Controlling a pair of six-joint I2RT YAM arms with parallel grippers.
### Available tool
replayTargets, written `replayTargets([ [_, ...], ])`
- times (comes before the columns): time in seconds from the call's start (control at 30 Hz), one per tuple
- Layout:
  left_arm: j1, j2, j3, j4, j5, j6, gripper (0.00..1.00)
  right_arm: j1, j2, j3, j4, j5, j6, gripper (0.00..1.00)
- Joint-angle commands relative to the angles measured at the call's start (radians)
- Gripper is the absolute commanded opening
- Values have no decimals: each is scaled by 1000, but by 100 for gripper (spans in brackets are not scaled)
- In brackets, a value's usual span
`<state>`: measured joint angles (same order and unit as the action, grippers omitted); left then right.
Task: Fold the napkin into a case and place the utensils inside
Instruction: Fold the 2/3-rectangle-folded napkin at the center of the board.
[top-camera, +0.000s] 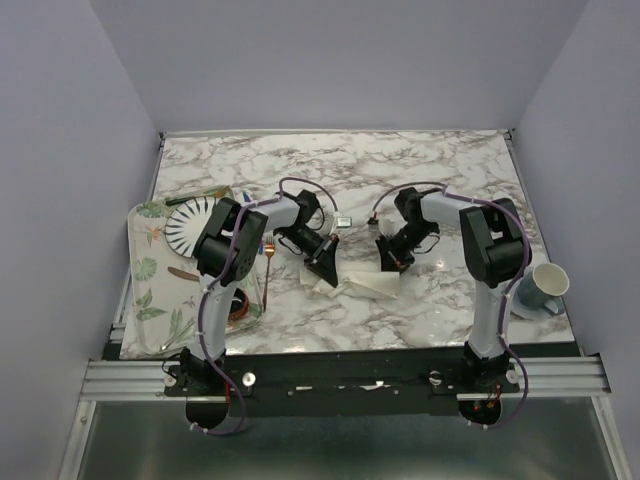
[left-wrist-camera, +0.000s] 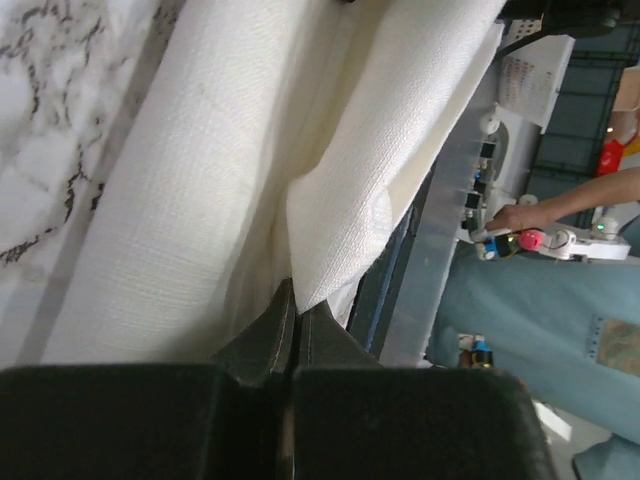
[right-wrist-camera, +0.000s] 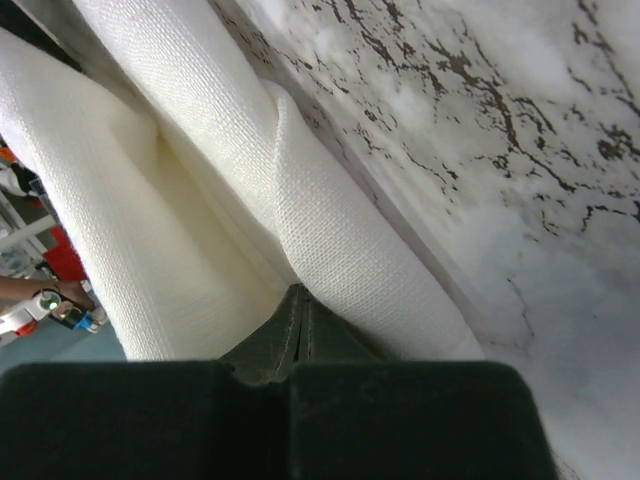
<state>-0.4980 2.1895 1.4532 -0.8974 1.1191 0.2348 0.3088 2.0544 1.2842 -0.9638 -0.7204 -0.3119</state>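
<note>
The napkin (top-camera: 366, 286), a cream cloth, lies bunched in long folds on the marble between my two grippers. My left gripper (top-camera: 326, 270) is shut on its left end. In the left wrist view a cloth corner (left-wrist-camera: 335, 250) is pinched at the tips of that gripper (left-wrist-camera: 297, 303). My right gripper (top-camera: 391, 258) is shut on the right end, which is lifted a little. In the right wrist view a rolled fold of the napkin (right-wrist-camera: 300, 200) meets the closed tips of that gripper (right-wrist-camera: 301, 292). Of the utensils, a copper fork (top-camera: 268, 252) lies at the tray's right edge, left of my left gripper.
A leaf-patterned tray (top-camera: 148, 285) at the left holds a white plate with black stripes (top-camera: 185, 228) and a copper knife-like utensil (top-camera: 183, 272). A grey-blue mug (top-camera: 541, 287) stands at the table's right edge. The small square object (top-camera: 343, 222) behind the grippers is my left wrist camera.
</note>
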Motion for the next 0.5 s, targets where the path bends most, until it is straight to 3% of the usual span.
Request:
replayTargets([
  [0.0,29,61,-1,-1,67,-54,0,7,9,33,17,114,-66,1],
  [0.13,39,91,4,-12,54,-55,0,6,-23,75,-12,101,-73,4],
  [0.47,45,138,26,-21,35,-54,0,0,-189,176,-84,101,-196,42],
])
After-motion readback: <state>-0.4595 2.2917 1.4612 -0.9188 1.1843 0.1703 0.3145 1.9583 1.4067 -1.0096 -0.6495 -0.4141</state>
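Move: The napkin's middle lies some 12 cm left of the right hand, 2 cm nearer the base and about 1 cm lower; that hand's shut tips are at its right end. From the left hand, which holds the napkin's raised layer, the middle is about 4 cm right, 1 cm ahead and 4 cm below; the fork lies around 15 cm left and 3 cm ahead, and the brown cup 22 cm left and 5 cm back, both roughly 4 cm lower. The right hand opens its shut fingers by about a third and comes free of the napkin's right end, first easing forward and then climbing away too, about 4 cm each way, while the fingers swing some 15 degrees to point more steeply down. The left hand keeps its pinch on the napkin's raised layer and lowers it about 2 cm towards the rest of the napkin, slowing as it goes, its fingers tilting roughly 10 degrees closer to level. ##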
